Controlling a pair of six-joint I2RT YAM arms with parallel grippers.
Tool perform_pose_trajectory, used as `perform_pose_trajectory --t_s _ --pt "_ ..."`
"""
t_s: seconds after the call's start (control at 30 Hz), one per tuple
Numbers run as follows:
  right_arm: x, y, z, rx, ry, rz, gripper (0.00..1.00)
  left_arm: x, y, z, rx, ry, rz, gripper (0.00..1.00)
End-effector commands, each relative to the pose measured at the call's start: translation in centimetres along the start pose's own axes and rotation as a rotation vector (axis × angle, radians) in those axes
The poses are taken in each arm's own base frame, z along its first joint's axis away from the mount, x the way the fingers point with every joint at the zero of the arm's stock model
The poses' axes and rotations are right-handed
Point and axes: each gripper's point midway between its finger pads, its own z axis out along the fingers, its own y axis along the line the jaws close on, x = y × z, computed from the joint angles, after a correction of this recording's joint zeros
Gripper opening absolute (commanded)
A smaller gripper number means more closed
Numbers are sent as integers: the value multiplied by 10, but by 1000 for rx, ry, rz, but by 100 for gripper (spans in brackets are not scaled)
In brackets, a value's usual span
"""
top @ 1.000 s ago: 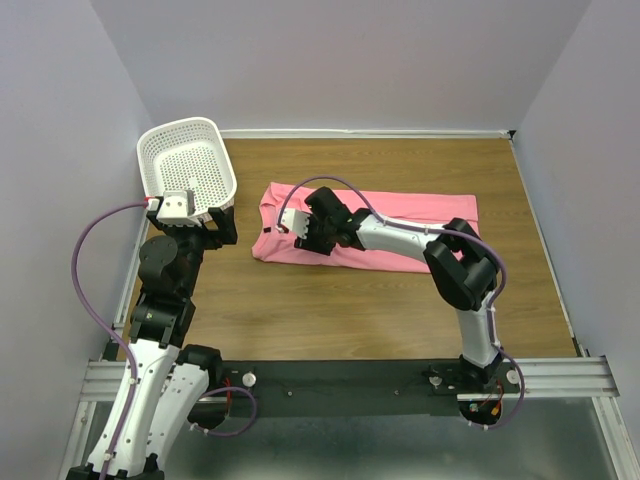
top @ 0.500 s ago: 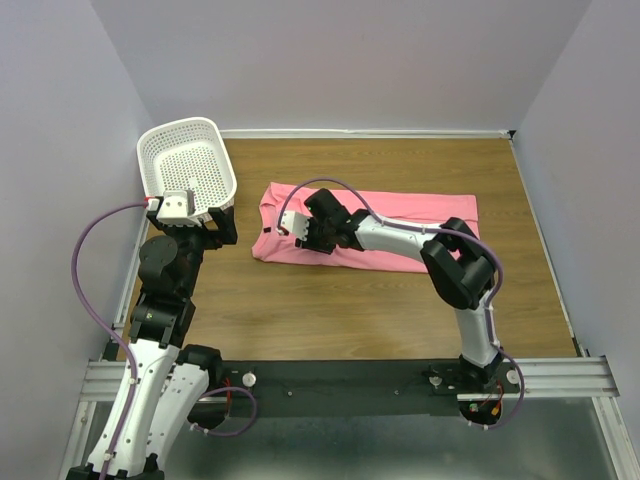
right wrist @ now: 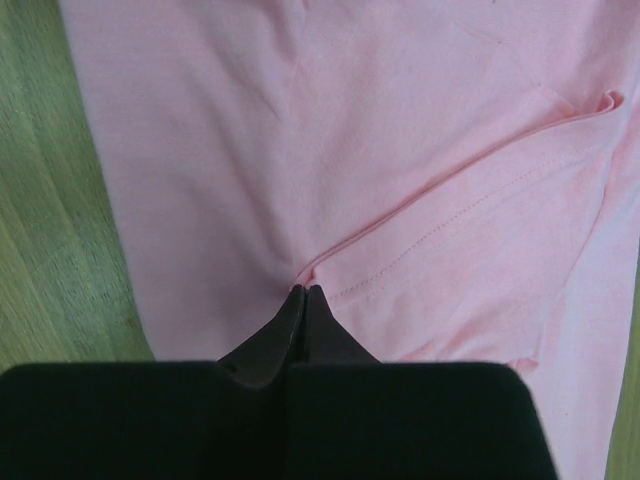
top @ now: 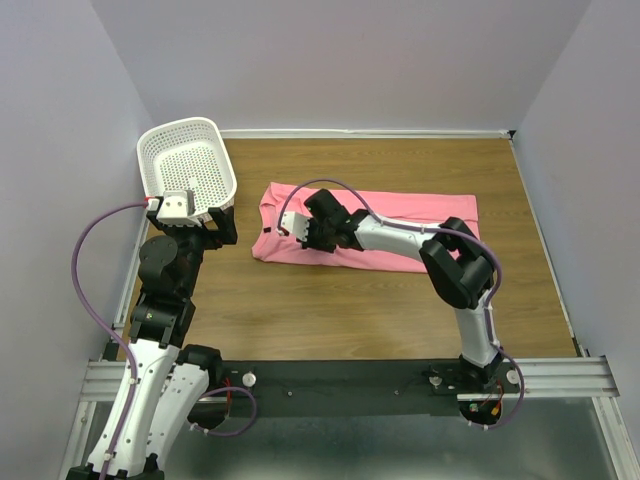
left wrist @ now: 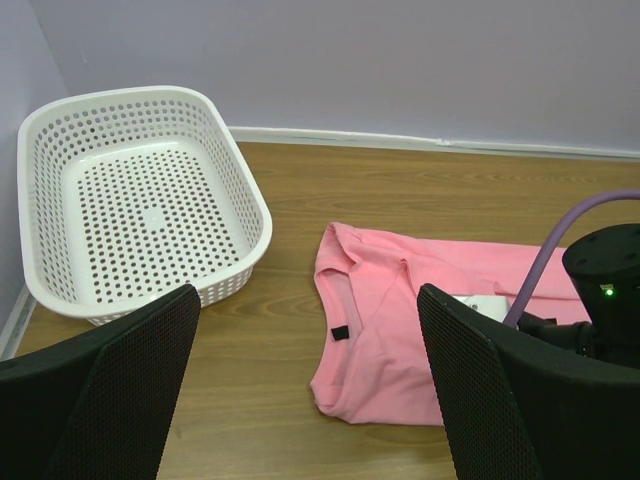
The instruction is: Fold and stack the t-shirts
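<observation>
The pink t-shirt [top: 400, 215] lies folded into a long band across the middle of the wooden table, its collar end to the left [left wrist: 390, 320]. My right gripper [top: 312, 238] is down on the shirt's left part. In the right wrist view its tips [right wrist: 305, 293] are shut, pinching a raised fold of the pink cloth [right wrist: 400, 150] beside a stitched hem. My left gripper [left wrist: 310, 400] hovers open above the table at the left, between the basket and the shirt, with nothing between its fingers [left wrist: 480, 390].
A white perforated basket [top: 215, 130] stands at the far left corner, its rim [left wrist: 250, 200] close to the left gripper [top: 195, 222]. Purple walls close in the table at the back and sides. A purple cable arcs over the right wrist.
The right gripper's jaws have shut on the fold of the shirt; the arm stayed about where it was. The left arm has not moved.
</observation>
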Motion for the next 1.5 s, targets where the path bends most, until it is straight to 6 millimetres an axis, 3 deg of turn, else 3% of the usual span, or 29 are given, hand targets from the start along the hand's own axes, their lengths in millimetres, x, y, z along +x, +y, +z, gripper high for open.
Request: perform_pose_trajectory --t_s 0.0,0.23,0.43,0.47,0.5,0.53,0.67,0.8,0.9,0.97,1.03,1.07,1.13,1.2,1.37,1.4,1.47 --pt "-14 -17 -13 35 -31 27 0 -14 6 -3 -33 -42 3 97" --pt "-14 -63 -42 125 -73 123 1 -14 6 -3 -33 -40 3 97" --pt "33 -127 -64 285 -26 305 1 -13 6 -2 -32 -37 2 97" --pt "41 -132 -64 300 -17 339 5 -12 5 -2 -30 -35 2 97" --pt "51 -139 -66 315 -8 367 17 -13 5 -2 -30 -35 2 97" --pt "57 -140 -65 317 -1 385 45 -12 5 -1 -29 -32 2 97" --pt "67 -154 -74 355 -16 479 51 -9 4 0 -26 -25 0 97" --pt "73 -174 -99 389 -66 540 51 1 -1 7 3 6 -22 97" --pt "61 -161 -110 262 -179 532 58 14 -15 12 50 62 -136 95" --pt "59 -147 -126 130 -288 538 68 46 -43 15 154 190 -318 89" --pt "67 -140 -139 44 -360 579 73 103 -66 11 233 370 -483 81" --pt "69 -137 -141 17 -376 580 73 123 -73 8 254 431 -545 77" --pt "74 -129 -144 -23 -382 589 73 182 -77 -5 207 600 -699 71" --pt "74 -120 -144 -57 -392 590 73 215 -78 -10 120 673 -764 72" --pt "72 -117 -140 -87 -398 632 73 254 -71 -5 -126 741 -798 73" --pt "73 -116 -138 -96 -397 639 73 269 -67 -6 -182 786 -787 73" --pt "73 -114 -136 -106 -396 646 73 278 -64 -1 -238 809 -796 72"
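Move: The near-sleeve cloth pinched in the right fingers goes to a spot on the shirt's upper body about 8 cm ahead and 9 cm right, at roughly the same height; the black neck label is some 8 cm left and 2 cm ahead, slightly lower. From the left hand, the shirt's near edge by the collar lies about 10 cm right, about level fore-and-aft and 29 cm below. The white basket sits roughly 17 cm ahead and 8 cm left, 26 cm below. The pinched sleeve cloth is drawn forward and right across the shirt and let go after about 13 cm, the right fingers opening; that hand then rises clear, drifting farther right and rolling its left side up. Late on, the open left hand plunges some 25 cm down and right towards the shirt's near edge, tipping about 50 degrees down and narrowing its fingers somewhat. ##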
